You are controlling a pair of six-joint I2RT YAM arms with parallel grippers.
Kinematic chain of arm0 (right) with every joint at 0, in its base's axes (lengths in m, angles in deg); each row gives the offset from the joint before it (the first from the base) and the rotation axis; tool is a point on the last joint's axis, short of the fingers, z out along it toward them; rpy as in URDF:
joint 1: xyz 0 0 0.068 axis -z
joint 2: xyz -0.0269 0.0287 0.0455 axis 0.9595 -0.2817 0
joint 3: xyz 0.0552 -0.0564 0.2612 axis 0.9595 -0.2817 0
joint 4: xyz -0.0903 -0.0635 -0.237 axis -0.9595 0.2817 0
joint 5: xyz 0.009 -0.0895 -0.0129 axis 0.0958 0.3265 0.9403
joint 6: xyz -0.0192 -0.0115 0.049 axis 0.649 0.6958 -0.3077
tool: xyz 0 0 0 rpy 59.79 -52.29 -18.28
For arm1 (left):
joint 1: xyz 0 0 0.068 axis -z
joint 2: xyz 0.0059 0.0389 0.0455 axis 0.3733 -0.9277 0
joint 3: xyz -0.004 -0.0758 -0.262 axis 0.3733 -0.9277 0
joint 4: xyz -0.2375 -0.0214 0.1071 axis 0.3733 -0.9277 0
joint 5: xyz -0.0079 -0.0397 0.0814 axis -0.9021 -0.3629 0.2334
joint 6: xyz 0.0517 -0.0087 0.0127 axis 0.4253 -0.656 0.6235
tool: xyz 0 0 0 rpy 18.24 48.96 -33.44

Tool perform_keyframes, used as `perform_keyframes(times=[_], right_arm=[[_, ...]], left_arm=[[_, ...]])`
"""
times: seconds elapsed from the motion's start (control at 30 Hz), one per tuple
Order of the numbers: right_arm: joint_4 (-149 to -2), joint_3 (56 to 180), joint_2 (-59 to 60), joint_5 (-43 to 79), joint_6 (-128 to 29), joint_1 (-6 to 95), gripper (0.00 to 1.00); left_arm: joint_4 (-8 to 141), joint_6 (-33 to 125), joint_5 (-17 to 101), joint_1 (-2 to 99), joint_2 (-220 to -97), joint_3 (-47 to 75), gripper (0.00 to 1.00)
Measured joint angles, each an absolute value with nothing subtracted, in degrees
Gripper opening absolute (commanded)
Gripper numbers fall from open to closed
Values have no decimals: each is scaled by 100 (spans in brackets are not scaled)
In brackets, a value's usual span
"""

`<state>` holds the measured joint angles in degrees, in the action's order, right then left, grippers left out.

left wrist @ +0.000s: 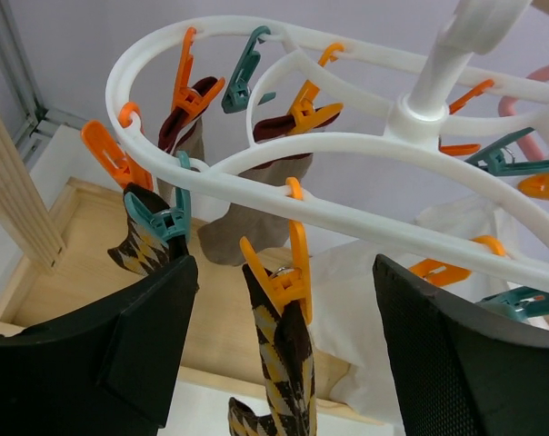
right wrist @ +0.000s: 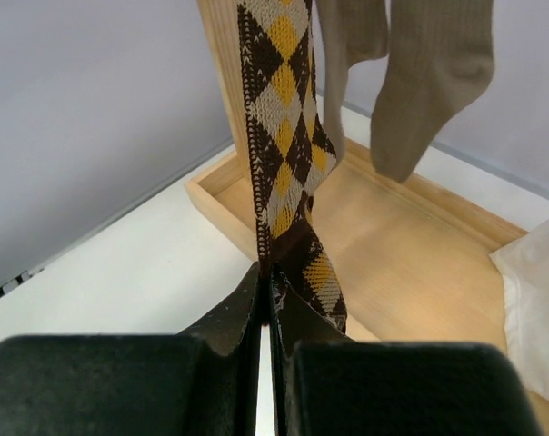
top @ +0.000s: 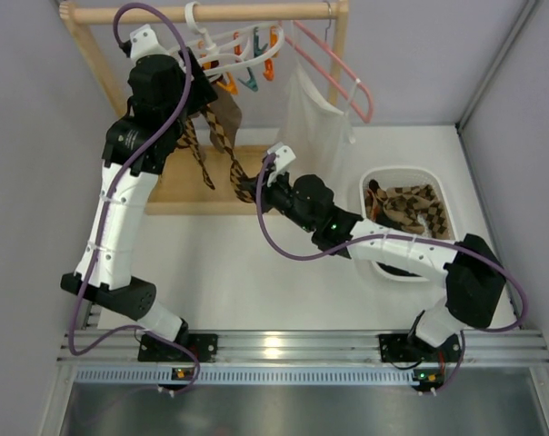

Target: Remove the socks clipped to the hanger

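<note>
The white oval hanger [left wrist: 347,150] [top: 222,47] hangs from a wooden rail, with orange and teal clothespins dangling from it. An orange clothespin [left wrist: 288,277] holds the top of a brown and yellow argyle sock [left wrist: 288,363]. My left gripper [left wrist: 284,300] is open, one jaw on each side of that clothespin and apart from it. The sock [top: 224,136] hangs down to my right gripper [right wrist: 265,277] [top: 267,173], which is shut on its lower end [right wrist: 279,136]. Another argyle sock [left wrist: 138,250] hangs from a teal clip, and plain tan socks [right wrist: 429,82] hang behind.
A white cloth garment [top: 315,118] hangs on a pink hanger [top: 347,73] just right of the socks. The rack's wooden base [top: 179,186] lies below. A white basket [top: 376,177] at the right holds several socks.
</note>
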<state>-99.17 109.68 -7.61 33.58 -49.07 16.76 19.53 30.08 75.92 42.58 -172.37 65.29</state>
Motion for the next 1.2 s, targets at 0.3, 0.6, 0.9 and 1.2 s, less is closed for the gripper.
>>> perform_keyframes(times=[0.3, 0.6, 0.9, 1.2], right_arm=[[-9930, 10975, -861, 3345, -4918, 1606, 0], [-9934, 10979, -901, 3351, -4916, 1551, 0], [-10052, 10927, -892, 3399, -4911, 1549, 0], [-10188, 9696, -177, 3552, -5027, 1518, 0]], left_arm=[[1946, 3005, 7725, 4258, -17281, 6418, 78], [1946, 3082, 7904, 4258, -17593, 6580, 68], [1889, 3318, 7954, 4258, -18019, 6844, 22], [1867, 3366, 7841, 4256, -18028, 6899, 13]])
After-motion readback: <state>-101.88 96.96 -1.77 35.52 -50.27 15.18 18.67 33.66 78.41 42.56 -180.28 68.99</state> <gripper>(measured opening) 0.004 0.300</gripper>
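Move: The left hand's open fingers face the sock's orange clip, about 4 cm ahead, 3 cm below; a teal clip hangs some 5 cm left of it and 2 cm farther out, the hanger rim about 3 cm above the clip. The right hand already grips the sock's lower end; the clip is roughly 14 cm ahead, 7 cm left and 14 cm above it, the basket level ahead, about 38 cm right and 26 cm below. Left pushes 5 cm forward and down, squeezing the orange clip; then right pulls the sock down, rightward and back. ##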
